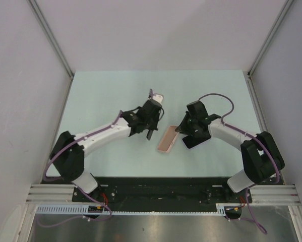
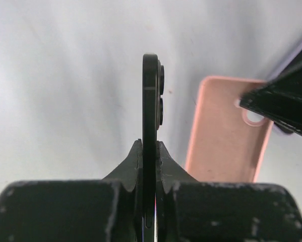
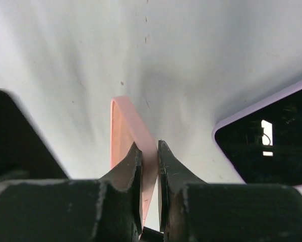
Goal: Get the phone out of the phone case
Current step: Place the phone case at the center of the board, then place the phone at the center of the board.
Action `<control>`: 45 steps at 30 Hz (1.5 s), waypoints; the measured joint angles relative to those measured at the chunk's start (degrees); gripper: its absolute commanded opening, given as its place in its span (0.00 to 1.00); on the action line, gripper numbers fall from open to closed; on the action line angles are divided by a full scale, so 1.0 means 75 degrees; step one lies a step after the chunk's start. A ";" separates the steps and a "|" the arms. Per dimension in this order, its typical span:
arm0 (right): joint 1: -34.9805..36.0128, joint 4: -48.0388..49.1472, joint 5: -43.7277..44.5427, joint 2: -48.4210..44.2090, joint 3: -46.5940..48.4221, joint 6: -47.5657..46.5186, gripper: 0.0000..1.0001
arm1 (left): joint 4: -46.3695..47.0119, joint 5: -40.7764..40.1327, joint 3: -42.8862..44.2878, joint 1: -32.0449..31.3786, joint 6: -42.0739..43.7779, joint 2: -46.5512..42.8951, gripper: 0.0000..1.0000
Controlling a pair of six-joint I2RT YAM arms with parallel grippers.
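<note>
My left gripper (image 1: 147, 126) (image 2: 149, 147) is shut on a black phone (image 2: 151, 106), held edge-on with its camera bumps facing right, just left of the case. The empty pink phone case (image 1: 167, 139) is held above the table at centre; it also shows in the left wrist view (image 2: 225, 132). My right gripper (image 1: 180, 129) (image 3: 148, 147) is shut on the case's side wall (image 3: 138, 132), at its far right end. The phone is apart from the case.
A second phone in a lilac case (image 1: 193, 141) (image 3: 269, 137) lies screen-up just right of the pink case, partly under my right wrist. The pale green table (image 1: 100, 96) has grey walls around it.
</note>
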 measured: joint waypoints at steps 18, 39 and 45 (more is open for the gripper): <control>-0.4750 0.2282 -0.0857 0.0670 0.0044 0.0006 0.00 | -0.1096 -0.1075 0.1000 0.3535 0.0356 0.0376 0.00; -0.5074 -0.0061 0.0787 0.0504 0.0927 -0.1568 0.89 | -0.1486 -0.1912 0.3395 0.4103 0.0836 0.3348 0.76; -0.3430 -0.0227 0.0283 -0.0122 -0.0198 -0.1265 0.88 | -0.1075 -0.0746 0.2008 0.4057 0.0595 0.1405 0.77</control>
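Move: The bare phone is already in the left fingers; its landing spot, a clear patch of board, lies about 17 cm ahead, 19 cm left and 8 cm below that hand. The empty phone case is some 3 cm back and 11 cm right of the left hand. The right hand pinches that case by its right edge; its drop spot is about 15 cm ahead, 22 cm right and 4 cm below, with the cased phone 3 cm back and 10 cm right. The bare phone is swung out left and forward by the left hand, about 28 cm, over a low rise and down, turning some 35 degrees counter-clockwise, then let go as the fingers open; the hand starts lifting and easing back. Meanwhile the right hand carries the empty case right and forward past the cased phone, releases it, and comes back left and towards the robot, open, towards the cased phone. ##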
